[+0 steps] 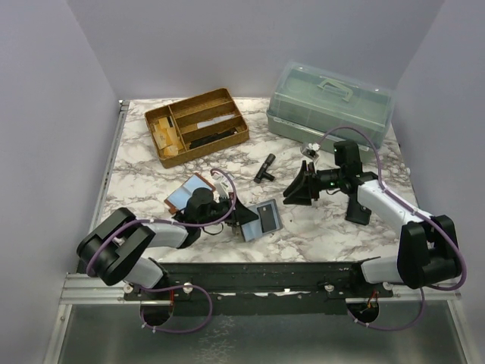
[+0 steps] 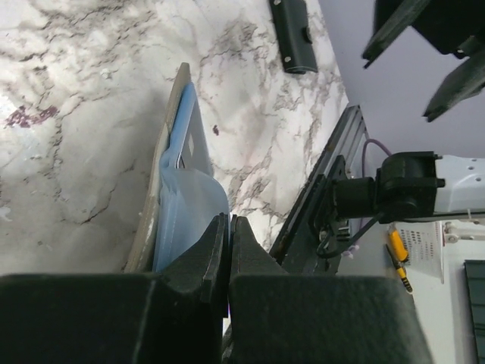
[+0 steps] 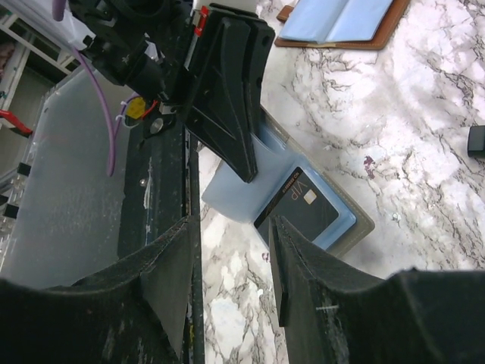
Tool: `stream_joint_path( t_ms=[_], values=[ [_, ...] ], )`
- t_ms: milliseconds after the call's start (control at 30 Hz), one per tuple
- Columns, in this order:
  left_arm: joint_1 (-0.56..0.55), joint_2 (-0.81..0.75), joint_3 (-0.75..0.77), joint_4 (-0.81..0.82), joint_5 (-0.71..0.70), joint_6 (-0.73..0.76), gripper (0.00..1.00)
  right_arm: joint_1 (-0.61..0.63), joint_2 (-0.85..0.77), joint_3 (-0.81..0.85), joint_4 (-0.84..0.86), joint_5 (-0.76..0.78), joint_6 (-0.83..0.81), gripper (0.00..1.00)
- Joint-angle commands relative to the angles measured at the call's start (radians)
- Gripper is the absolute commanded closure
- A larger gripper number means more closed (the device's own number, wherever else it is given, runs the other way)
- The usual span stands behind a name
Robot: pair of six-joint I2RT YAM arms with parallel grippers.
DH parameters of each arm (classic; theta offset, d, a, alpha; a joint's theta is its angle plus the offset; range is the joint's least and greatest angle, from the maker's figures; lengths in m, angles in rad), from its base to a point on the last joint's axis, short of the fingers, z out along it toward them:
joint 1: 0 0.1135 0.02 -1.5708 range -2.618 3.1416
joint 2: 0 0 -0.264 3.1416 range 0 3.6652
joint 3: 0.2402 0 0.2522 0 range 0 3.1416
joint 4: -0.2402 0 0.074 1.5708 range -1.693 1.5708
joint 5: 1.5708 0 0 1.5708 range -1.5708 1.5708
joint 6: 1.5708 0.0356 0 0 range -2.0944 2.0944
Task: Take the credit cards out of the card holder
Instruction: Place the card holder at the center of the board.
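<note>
A tan card holder (image 1: 267, 220) lies near the table's front, with a light-blue lining (image 3: 345, 224). A dark credit card (image 3: 299, 206) marked VIP rests on the lining. A thin, card-sized light-blue sheet (image 3: 231, 193) juts from the holder's near side; I cannot tell whether it is a card or a flap. My left gripper (image 2: 229, 221) is shut on that sheet's edge (image 2: 189, 216); it also shows in the top view (image 1: 247, 220) and the right wrist view (image 3: 246, 171). My right gripper (image 3: 231, 224) hangs open and empty over the marble to the right of the holder (image 1: 294, 196).
A second holder (image 1: 189, 193) lies spread open left of the left wrist, brown outside and light blue inside. A wooden divided tray (image 1: 197, 125) and a clear lidded box (image 1: 330, 102) stand at the back. A small black part (image 1: 265, 167) lies mid-table. The black rail (image 1: 258, 273) runs along the front.
</note>
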Motion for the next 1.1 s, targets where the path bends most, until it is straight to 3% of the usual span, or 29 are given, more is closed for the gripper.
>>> stream_joint_path(
  t_ms=[0,167,333,567,667,767,1067],
  values=[
    [0.005,0.060,-0.004,0.024,0.001,0.026,1.00,-0.004,-0.010,-0.018,0.055,-0.008,0.015,0.50],
    [0.006,0.123,-0.005,-0.023,-0.063,-0.009,1.00,-0.004,0.017,-0.022,0.069,0.023,0.048,0.51],
    [0.005,0.116,-0.008,-0.109,-0.148,-0.032,1.00,0.000,0.076,-0.052,0.162,0.094,0.193,0.54],
    [0.004,0.058,0.059,-0.467,-0.292,-0.074,0.92,0.076,0.184,-0.035,0.178,0.186,0.287,0.55],
    [0.000,-0.001,0.057,-0.551,-0.341,-0.098,0.78,0.121,0.230,-0.019,0.174,0.237,0.324,0.55],
    [-0.006,-0.081,0.052,-0.608,-0.371,-0.098,0.71,0.166,0.264,-0.007,0.174,0.303,0.345,0.55],
    [-0.012,-0.323,0.104,-0.787,-0.451,-0.036,0.65,0.210,0.313,0.020,0.123,0.478,0.359,0.55]
  ],
)
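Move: My left hand has the open card holder pinched, the holder's middle some 4 cm to its right and just below. The spot where I'll lay it is about 8 cm beneath this hand, 1 cm right and 2 cm back. The blue-lined brown holder lies 20 cm left and 11 cm ahead of the left hand, the black T-shaped piece 19 cm ahead and 5 cm right. From my right hand the held card holder is roughly 9 cm left, 3 cm back and 8 cm below. I lower my left hand about 7 cm to bring the held card holder down onto the board, drifting left as it sinks, then open the fingers about a third, let go, and draw away left and slightly up while they tip down and swing counter-clockwise. After a short wait my right hand sinks some 10 cm and moves 4 cm left towards the holder's right edge, fingers staying half open and tilting further down. ##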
